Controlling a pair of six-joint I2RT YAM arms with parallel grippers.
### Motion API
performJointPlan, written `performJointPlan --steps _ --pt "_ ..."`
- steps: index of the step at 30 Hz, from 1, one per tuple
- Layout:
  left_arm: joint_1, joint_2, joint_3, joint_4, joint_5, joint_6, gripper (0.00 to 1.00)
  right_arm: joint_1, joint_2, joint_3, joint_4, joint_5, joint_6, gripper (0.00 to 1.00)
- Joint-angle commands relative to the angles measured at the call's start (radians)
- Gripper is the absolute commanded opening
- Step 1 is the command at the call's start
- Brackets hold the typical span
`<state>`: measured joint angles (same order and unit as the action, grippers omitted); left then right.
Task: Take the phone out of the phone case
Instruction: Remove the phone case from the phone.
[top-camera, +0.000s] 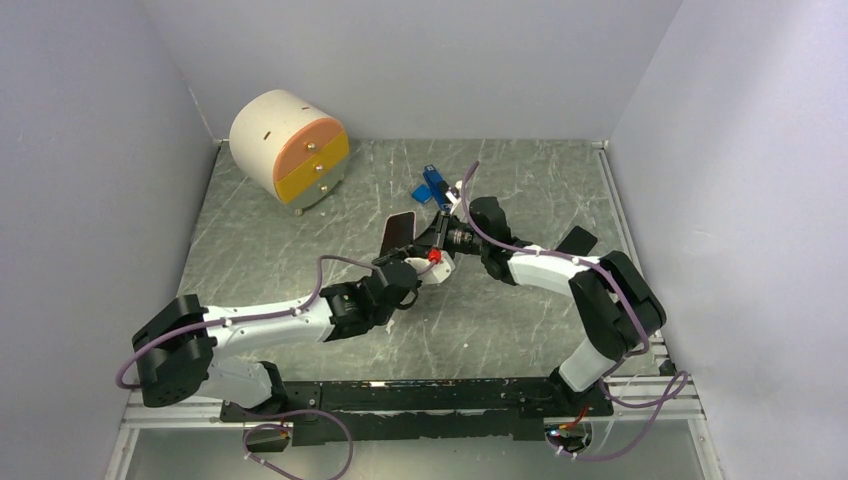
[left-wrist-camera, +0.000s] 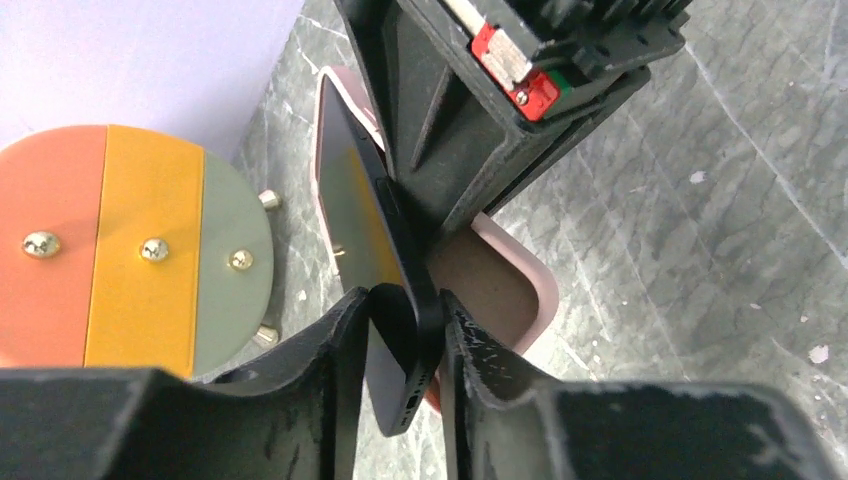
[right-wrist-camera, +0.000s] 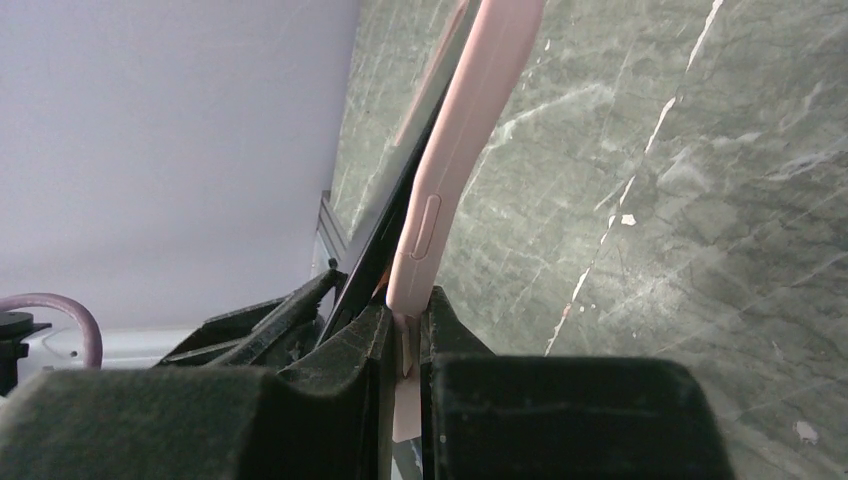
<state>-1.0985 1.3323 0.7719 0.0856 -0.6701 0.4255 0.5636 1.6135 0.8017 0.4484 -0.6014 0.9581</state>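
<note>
The black phone (left-wrist-camera: 365, 215) stands on edge, one end lifted out of the pink phone case (left-wrist-camera: 515, 285) behind it. My left gripper (left-wrist-camera: 405, 300) is closing around the phone's lower corner, not yet shut on it. My right gripper (right-wrist-camera: 405, 315) is shut on the rim of the pink case (right-wrist-camera: 470, 130), with the phone's dark edge (right-wrist-camera: 375, 250) just to its left. In the top view both grippers, left (top-camera: 408, 262) and right (top-camera: 432, 240), meet at mid-table around the phone (top-camera: 397, 230). The right gripper's black body (left-wrist-camera: 480, 120) fills the upper part of the left wrist view.
A round drawer unit (top-camera: 290, 150) with orange and yellow fronts stands at the back left. A small blue object (top-camera: 432, 185) lies behind the grippers. A black piece (top-camera: 578, 240) rests at the right. Walls close in the grey marbled table (top-camera: 300, 240) on three sides.
</note>
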Motion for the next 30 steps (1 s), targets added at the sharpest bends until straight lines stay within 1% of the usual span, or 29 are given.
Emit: performJointPlan --steps 1,5,8,17,22,23,26,30 --pt "-0.017 -0.023 0.044 0.005 -0.027 0.009 0.28 0.002 -0.071 0.020 0.067 0.005 0.009 0.00" --pt "-0.038 -0.059 0.045 -0.008 -0.013 -0.002 0.11 0.002 -0.074 0.021 0.044 0.040 -0.003 0.00" --pt "-0.057 -0.088 0.048 -0.018 0.008 -0.026 0.04 0.002 -0.076 0.016 0.028 0.075 -0.007 0.00" --pt "-0.081 -0.139 0.063 -0.064 0.067 -0.104 0.03 -0.005 -0.071 0.010 -0.013 0.176 -0.022 0.00" --pt "-0.089 -0.161 0.073 -0.084 0.119 -0.163 0.03 -0.041 -0.058 -0.001 -0.021 0.223 -0.023 0.00" --pt "-0.089 -0.169 0.073 -0.109 0.126 -0.175 0.02 -0.050 -0.054 -0.002 -0.025 0.230 -0.028 0.00" --pt "-0.089 -0.190 0.064 -0.117 0.112 -0.198 0.03 -0.082 -0.050 -0.004 -0.053 0.269 -0.052 0.00" --pt "-0.089 -0.206 0.070 -0.137 0.073 -0.211 0.03 -0.135 -0.043 -0.021 -0.052 0.279 -0.064 0.00"
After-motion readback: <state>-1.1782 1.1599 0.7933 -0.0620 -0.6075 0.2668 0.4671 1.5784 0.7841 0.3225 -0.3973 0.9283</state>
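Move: The phone, half out of its pink case, runs between the left hand's still-open fingers; its middle lies about 4 cm ahead and 1 cm left of that hand, at its height, with the case's middle some 5 cm ahead. From the right hand, which grips the case's right edge, the phone's middle is about 4 cm left and 1 cm ahead, and the case's middle 4 cm left and 2 cm ahead. On the table, some 16 cm below the left hand, the blue tool lies about 30 cm ahead and 6 cm right of it, the blue block some 29 cm ahead and 2 cm right. The phone's near end is pinched as the left fingers close, then drawn back and up out of the case, about 5 cm in all, the hand rolling slightly. The right fingers keep their hold on the case edge; that hand eases back about a centimetre, then late and fast pulls away forward and right, some 7 cm, sinking a little and turning about 15 degrees clockwise. ##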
